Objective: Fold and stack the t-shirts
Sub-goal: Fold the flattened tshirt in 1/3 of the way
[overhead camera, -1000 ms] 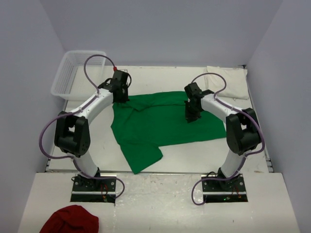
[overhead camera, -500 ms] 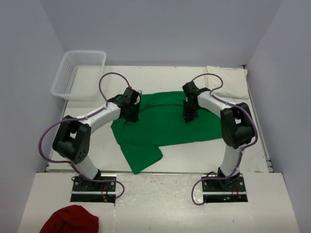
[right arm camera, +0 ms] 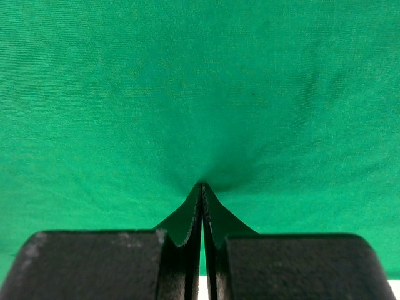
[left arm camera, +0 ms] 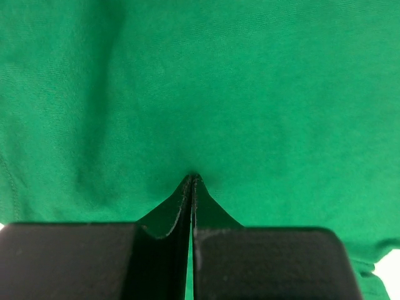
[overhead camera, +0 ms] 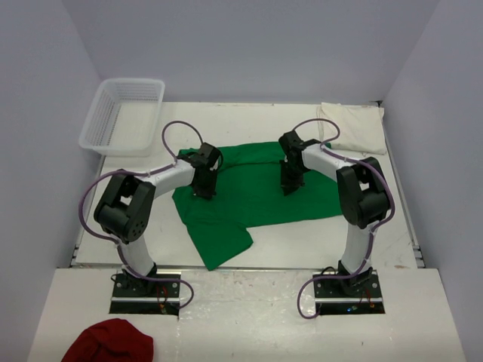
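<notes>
The bright green t-shirt (overhead camera: 253, 197) lies spread across the middle of the table, with one part trailing toward the near edge. My left gripper (overhead camera: 204, 190) is down on its left side and my right gripper (overhead camera: 288, 185) on its right. In the left wrist view the left gripper (left arm camera: 190, 177) is shut, its tips sunk into the green t-shirt (left arm camera: 250, 94). In the right wrist view the right gripper (right arm camera: 202, 184) is shut too, and creases in the green t-shirt (right arm camera: 187, 81) radiate from its tips. The cream-white t-shirt (overhead camera: 353, 127) lies folded at the back right.
A clear plastic basket (overhead camera: 124, 111) stands at the back left corner. A dark red cloth (overhead camera: 109, 341) lies on the near ledge, left of the left arm's base. Both arms reach in over the table (overhead camera: 136, 226) from its near edge.
My left gripper moved from the shirt's back left edge inward and nearer, onto the green cloth. The right gripper shifted slightly left.
</notes>
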{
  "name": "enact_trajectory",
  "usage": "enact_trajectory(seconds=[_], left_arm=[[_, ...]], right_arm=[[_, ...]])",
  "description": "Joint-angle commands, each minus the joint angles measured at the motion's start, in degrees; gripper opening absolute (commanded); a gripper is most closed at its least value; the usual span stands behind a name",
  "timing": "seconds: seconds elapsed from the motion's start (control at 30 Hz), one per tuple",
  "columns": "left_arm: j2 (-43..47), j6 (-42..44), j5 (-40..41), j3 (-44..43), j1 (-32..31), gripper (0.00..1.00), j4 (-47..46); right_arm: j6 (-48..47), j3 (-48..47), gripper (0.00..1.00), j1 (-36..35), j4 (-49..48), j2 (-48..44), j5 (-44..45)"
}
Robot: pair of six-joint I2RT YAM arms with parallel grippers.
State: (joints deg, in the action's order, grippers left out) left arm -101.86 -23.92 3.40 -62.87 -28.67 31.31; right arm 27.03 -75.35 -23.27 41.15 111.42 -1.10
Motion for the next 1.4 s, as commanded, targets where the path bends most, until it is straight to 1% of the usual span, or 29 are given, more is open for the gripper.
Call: enact_trajectory(seconds=[0.0,0.17,0.53,0.67,0.73,0.77,0.93,1.2,1.37], left_arm=[[-2.02,-2.79,1.96,0.64,-0.34,0.00,0.94],[-5.10,-4.55,1.96,1.43,-0.34,0.00,2.97],[-3.61,-5.61,5.21,3.63,0.10,0.00,4.37],[-0.89,-5.09,5.83,5.12,3.34,0.00,4.38],[0.35,-4.47,3.82,6.79,5.63,0.00,3.59],[1.22,-3.60,3.20,7.32,8.16,0.00,3.32],[1.67,-2.09,3.37,8.12,13.10,0.00,4.11],[1.93,-1.65,4.16,5.30,13.20,0.00,5.43],[7.63,-2.27,5.21,4.95,11.88,0.00,4.81]], right_arm=[[0.40,1.17,0.00,-0.81,-1.33,0.20,-0.74],[0.66,2.14,0.00,-2.66,-2.12,0.47,-1.00],[0.84,0.82,0.00,-5.39,-1.86,3.02,-0.74],[0.66,-0.15,0.00,-5.39,-0.63,3.63,1.01],[0.48,-0.23,0.00,-5.30,-0.63,3.55,1.02],[0.40,-0.41,0.00,-5.30,-0.54,3.55,1.02],[0.22,-1.37,0.00,-5.30,0.07,2.58,1.02],[-1.36,-2.70,0.00,-5.30,-0.10,2.32,0.75],[-4.26,-2.34,0.00,-5.82,-2.82,-0.32,1.02]])
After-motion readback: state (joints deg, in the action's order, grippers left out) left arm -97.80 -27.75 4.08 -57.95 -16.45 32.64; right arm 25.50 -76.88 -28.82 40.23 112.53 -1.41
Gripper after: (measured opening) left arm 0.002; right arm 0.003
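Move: Both closed grippers stand low on the green t-shirt. The t-shirt's left edge lies about 10 cm to the left of the left gripper, level with it; the near sleeve is some 14 cm back and 5 cm right, and the white basket about 25 cm ahead and 25 cm left. From the right gripper that left edge is roughly 36 cm left, and the near edge of the t-shirt about 10 cm back; the cloth lies just below both. Drag the right gripper's shut fingertips about 3 cm left and 1 cm back over the green t-shirt while the left one settles onto the cloth, turning slightly. Then, with the right nearly still, sweep the left fingertips some 7 cm left towards the t-shirt's left edge, staying low and turning counter-clockwise about 15 degrees in all. ##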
